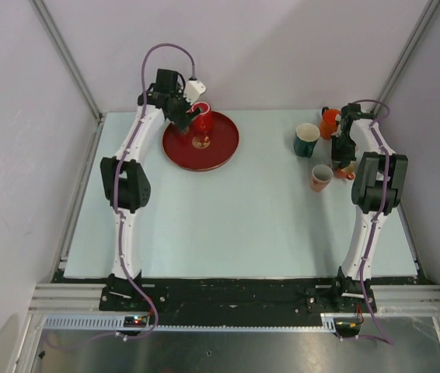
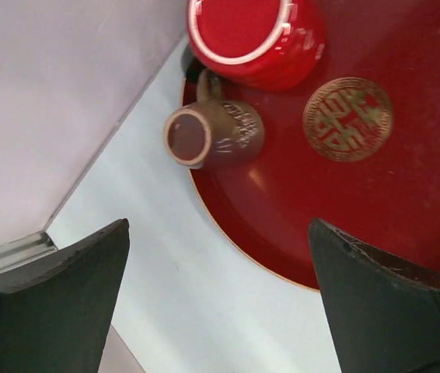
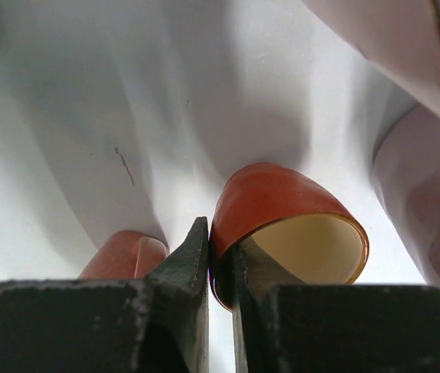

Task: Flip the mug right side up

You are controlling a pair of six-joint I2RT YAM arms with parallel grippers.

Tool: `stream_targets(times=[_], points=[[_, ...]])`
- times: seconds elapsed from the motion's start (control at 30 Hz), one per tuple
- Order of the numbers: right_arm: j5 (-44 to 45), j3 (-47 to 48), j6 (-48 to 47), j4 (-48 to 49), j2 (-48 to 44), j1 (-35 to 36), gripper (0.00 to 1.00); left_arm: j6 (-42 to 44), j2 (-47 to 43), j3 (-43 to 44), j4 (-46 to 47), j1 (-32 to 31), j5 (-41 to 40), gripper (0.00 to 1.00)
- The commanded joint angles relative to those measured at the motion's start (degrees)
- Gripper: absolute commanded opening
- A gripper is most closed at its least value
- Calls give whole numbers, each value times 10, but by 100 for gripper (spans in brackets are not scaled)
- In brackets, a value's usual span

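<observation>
The mug [image 3: 282,194] is orange-red with a cream inside, and its opening is tilted toward the right wrist camera. Its handle [image 3: 130,252] sticks out to the right. My right gripper [image 3: 218,233] is shut on the mug's wall, one finger outside and one inside the rim. In the top view this mug [image 1: 347,174] sits toward the back at the table's right side, under the right gripper [image 1: 346,165]. My left gripper [image 1: 183,116] hangs open over the far left edge of the red plate [image 1: 220,148], holding nothing.
A red mug [image 2: 255,35] and a small brown mug [image 2: 216,136] stand on the red plate [image 2: 375,202]. Near the right arm are a green mug [image 1: 306,140], a pale pink mug [image 1: 321,178] and another orange mug [image 1: 330,123]. The back wall is close behind.
</observation>
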Motion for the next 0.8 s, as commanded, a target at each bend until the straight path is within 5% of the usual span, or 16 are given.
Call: stream_targets(times=[0.0, 0.4, 0.77], points=[[0, 19, -9, 10, -2, -2, 12, -27, 43, 76, 11, 23, -16, 100], [5, 25, -7, 0, -24, 1, 51, -230, 131, 124, 121, 36, -76, 100], [36, 3, -9, -44, -106, 4, 60, -214, 184, 154, 250, 48, 16, 98]])
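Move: Ahead of the left hand, about 10 cm out and some 13 cm lower, the small brown mug lies bottom-up on the tray, with the bigger red mug roughly 7 cm to the right of it and 1 cm farther out. The right hand still pinches the rim of the small orange mug, whose middle is 2 cm right and 2 cm below; a small pink mug stands 5 cm left and 3 cm back, a mauve mug 11 cm right and 2 cm ahead. Opening to a bit over half while staying in place, the right fingers let go of the small orange mug's rim, then the hand starts straight up, nearly 3 cm. Meanwhile the wide-open left hand reaches about 9 cm forward and 6 cm down to the brown mug, drifting left and then partly back, its wrist turning some 20 degrees counter-clockwise and its left side dipping. ##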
